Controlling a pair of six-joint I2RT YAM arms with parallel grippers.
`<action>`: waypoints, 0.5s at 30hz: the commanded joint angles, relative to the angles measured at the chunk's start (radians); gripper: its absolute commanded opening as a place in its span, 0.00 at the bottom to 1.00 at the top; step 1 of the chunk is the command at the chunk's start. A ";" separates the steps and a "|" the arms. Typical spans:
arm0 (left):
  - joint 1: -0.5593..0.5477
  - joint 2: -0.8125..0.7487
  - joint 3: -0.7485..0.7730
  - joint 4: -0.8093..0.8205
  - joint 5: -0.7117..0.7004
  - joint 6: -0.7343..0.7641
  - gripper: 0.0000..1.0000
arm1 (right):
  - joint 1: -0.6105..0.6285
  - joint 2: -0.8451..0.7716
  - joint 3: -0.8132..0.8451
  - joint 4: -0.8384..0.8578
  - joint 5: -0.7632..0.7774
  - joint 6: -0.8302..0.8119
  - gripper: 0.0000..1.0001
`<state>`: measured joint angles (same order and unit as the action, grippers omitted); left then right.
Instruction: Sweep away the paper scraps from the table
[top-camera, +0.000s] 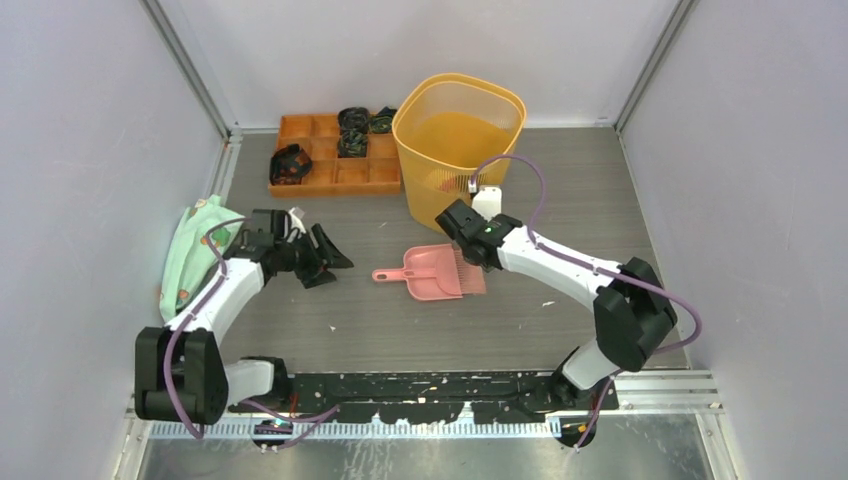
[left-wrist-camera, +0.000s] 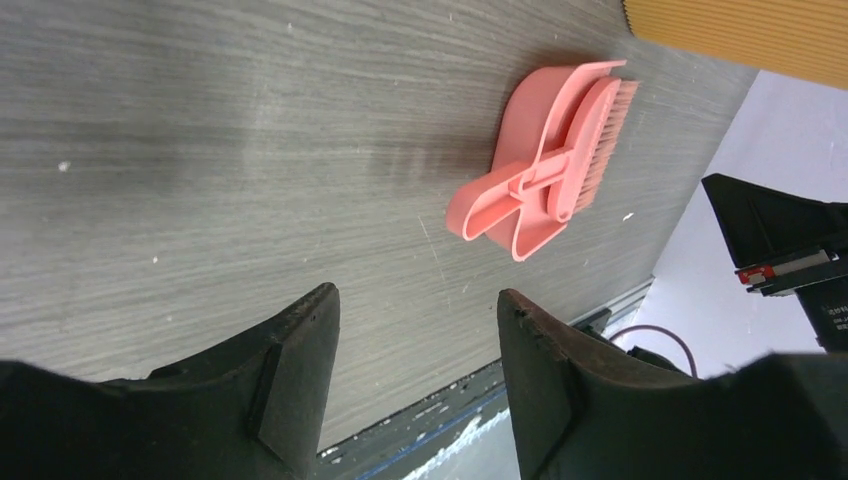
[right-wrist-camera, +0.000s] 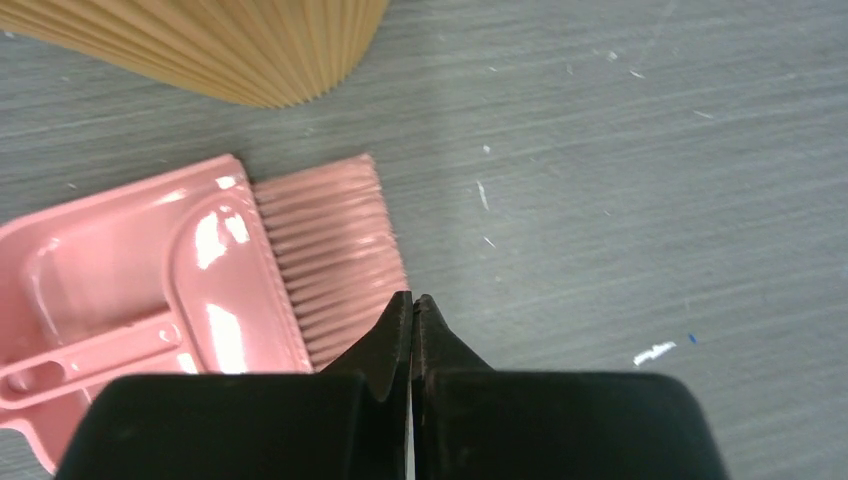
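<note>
Only a few tiny paper scraps show on the dark grey table (top-camera: 400, 330): a white bit (top-camera: 548, 303) at the right, the same scrap (right-wrist-camera: 654, 352) beside a blue speck in the right wrist view, and a white fleck (left-wrist-camera: 64, 166) in the left wrist view. A pink dustpan (top-camera: 425, 272) lies mid-table with its brush (right-wrist-camera: 335, 250) resting in it. My right gripper (right-wrist-camera: 412, 297) is shut and empty, its tips just above the edge of the bristles; from above it (top-camera: 468, 250) hangs over the pan's right end. My left gripper (left-wrist-camera: 417, 295) is open and empty, left of the pan (top-camera: 330, 265).
A yellow ribbed bin (top-camera: 460, 140) stands behind the dustpan. An orange compartmented tray (top-camera: 335, 165) with black-and-green bands sits at the back left. A mint-green cloth (top-camera: 195, 250) lies by the left wall. A metal rail (top-camera: 650, 385) runs along the near edge.
</note>
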<state>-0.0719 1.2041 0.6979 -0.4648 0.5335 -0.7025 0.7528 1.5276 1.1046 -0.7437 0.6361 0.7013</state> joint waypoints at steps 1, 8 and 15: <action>-0.011 0.045 0.022 0.114 -0.010 -0.020 0.53 | -0.005 0.054 -0.015 0.133 -0.066 -0.071 0.00; -0.140 0.155 0.037 0.206 -0.044 -0.078 0.06 | -0.010 0.153 -0.030 0.174 -0.149 -0.069 0.00; -0.250 0.218 0.036 0.275 -0.096 -0.129 0.06 | -0.007 0.162 -0.096 0.243 -0.204 -0.067 0.01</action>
<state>-0.2924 1.4055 0.7029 -0.2787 0.4751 -0.7963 0.7486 1.7027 1.0229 -0.5701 0.4747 0.6483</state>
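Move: The brush bristles lie some 3 cm to the right hand's left, level with it fore and aft and about 10 cm below. The pan of the dustpan is about 10 cm left and equally low, while the yellow bin's middle stands 14 cm ahead, 6 cm left and about 3 cm higher. From the left hand the dustpan handle is about 8 cm right, 2 cm ahead and 8 cm below; the pan lies 17 cm right, 2 cm ahead and 9 cm below. Down some 8 cm and slightly left, the right hand brings its shut fingers low over the brush bristles, easing out about a centimetre, then back about two, and tipping 10 degrees back under. The left hand edges forward, then swings right, about 6 cm in all, sinking as it goes towards the end of the dustpan handle, its half-open fingers closing on nothing. ##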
